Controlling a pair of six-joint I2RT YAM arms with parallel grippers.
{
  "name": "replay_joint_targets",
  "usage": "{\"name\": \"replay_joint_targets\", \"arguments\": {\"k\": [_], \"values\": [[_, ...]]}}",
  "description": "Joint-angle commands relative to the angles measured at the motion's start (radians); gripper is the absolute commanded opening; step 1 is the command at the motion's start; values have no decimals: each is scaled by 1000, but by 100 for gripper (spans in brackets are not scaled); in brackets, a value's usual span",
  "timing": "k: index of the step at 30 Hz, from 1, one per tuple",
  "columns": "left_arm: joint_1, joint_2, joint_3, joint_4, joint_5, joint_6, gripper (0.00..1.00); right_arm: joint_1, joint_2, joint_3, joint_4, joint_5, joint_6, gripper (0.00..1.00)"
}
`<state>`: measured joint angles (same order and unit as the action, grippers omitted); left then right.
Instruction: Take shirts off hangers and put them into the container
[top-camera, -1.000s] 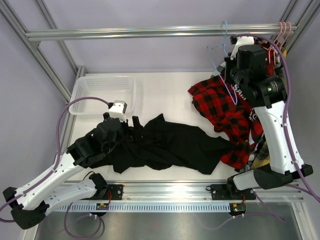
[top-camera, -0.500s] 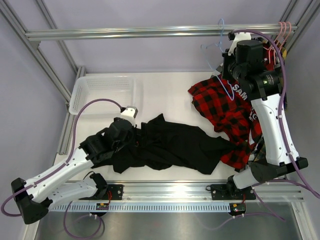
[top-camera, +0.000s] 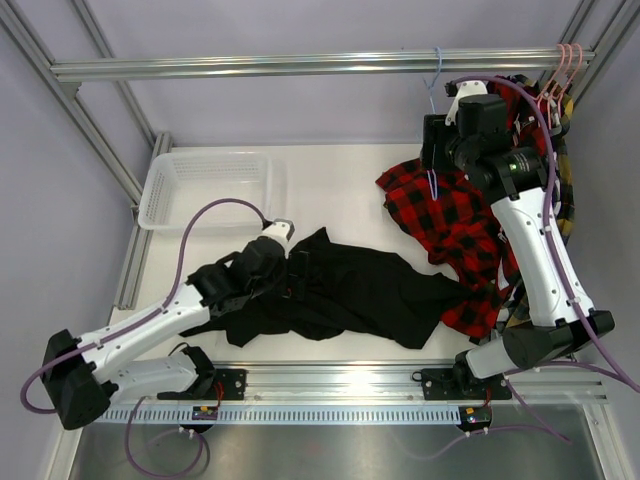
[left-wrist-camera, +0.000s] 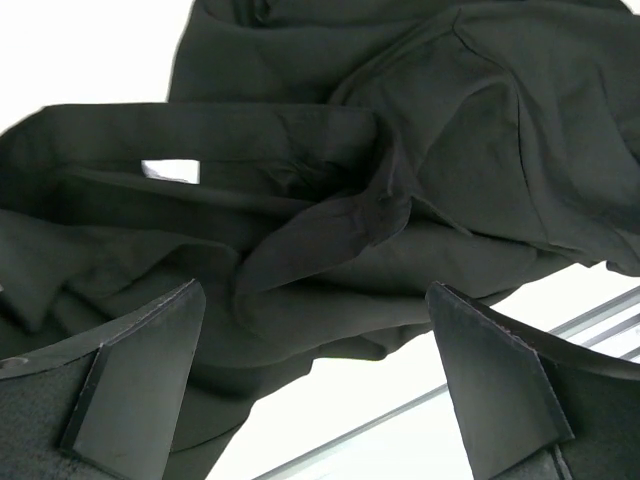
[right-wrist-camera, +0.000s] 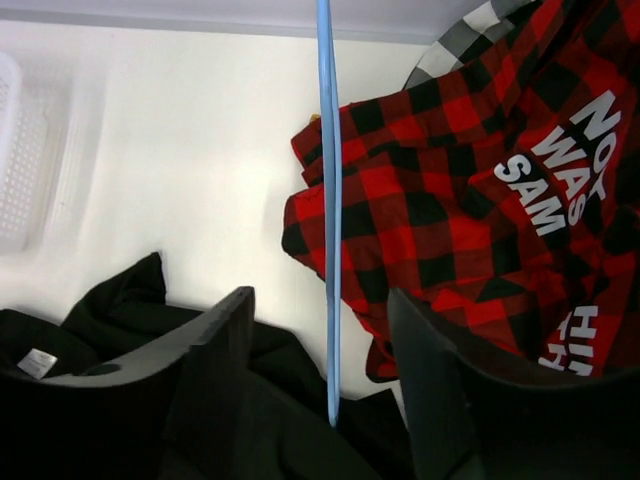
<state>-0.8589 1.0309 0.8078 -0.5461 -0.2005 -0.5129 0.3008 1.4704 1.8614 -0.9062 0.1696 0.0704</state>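
Observation:
A plain black shirt (top-camera: 370, 295) lies crumpled on the table's near middle. My left gripper (top-camera: 297, 268) hovers at its left end, open, with only black cloth (left-wrist-camera: 400, 150) below the fingers (left-wrist-camera: 140, 390). A red-and-black plaid shirt (top-camera: 450, 220) with white lettering (right-wrist-camera: 560, 170) lies heaped at the right. A light blue hanger (top-camera: 436, 75) hangs bare from the top rail. My right gripper (top-camera: 432, 145) is up beside it, open; the hanger (right-wrist-camera: 327, 200) runs edge-on between the jaws (right-wrist-camera: 325, 340) and touches neither. The white container (top-camera: 205, 185) stands at back left.
Pink hangers (top-camera: 565, 60) hook on the rail's right end, with a yellow-and-dark plaid shirt (top-camera: 567, 170) hanging below them. A bit of black-and-white check cloth (right-wrist-camera: 470, 35) shows behind the red shirt. An aluminium frame (top-camera: 300, 66) surrounds the table.
My right gripper has opened and let go of the blue hanger, which now hangs straight from the rail. My left arm has slid right over the black shirt's left end.

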Motion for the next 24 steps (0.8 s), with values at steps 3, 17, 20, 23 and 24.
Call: {"name": "replay_joint_targets", "arguments": {"k": [3,17,20,23,24], "values": [[-20,130,16,120,69,-104,99,-2,-97,-28,24,5,19,96],[-107,619,223,187,-120,-222,99,-2,-522,-442,33,-159,95,99],[-118,718,241,199,-128,-246,99,0,-587,-522,47,-223,120,100],[-138,780,237,212,-149,-294,99,-2,-619,-571,49,-265,120,99],[-141,793,222,215,-154,-309,99,0,-627,-579,49,-271,118,99]]}}
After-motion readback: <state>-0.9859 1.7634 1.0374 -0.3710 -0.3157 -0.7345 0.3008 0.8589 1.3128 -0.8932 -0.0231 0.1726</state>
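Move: The left hand, open and empty, has the raised fold in the middle of the black shirt about 9 cm to its right, 3 cm ahead and some 14 cm below; the container lies about 22 cm to its left and 24 cm farther out, also 14 cm lower. From the right hand that fold is roughly 19 cm left, 15 cm back and 36 cm down. The blue hanger hangs between its parting fingers, its middle about 5 cm above and 2 cm ahead, and the red plaid shirt is about 7 cm right, 4 cm back and 28 cm below. The left hand swoops down about 12 cm and to its right about 9 cm, easing forward late and tilting its fingers further down, until the wide-open fingers straddle the raised fold of the black shirt at cloth level. Meanwhile the right hand finishes opening to let the blue hanger go and draws straight back some 15 cm, rising slightly and then sinking towards the black shirt, fingers left wide open. ##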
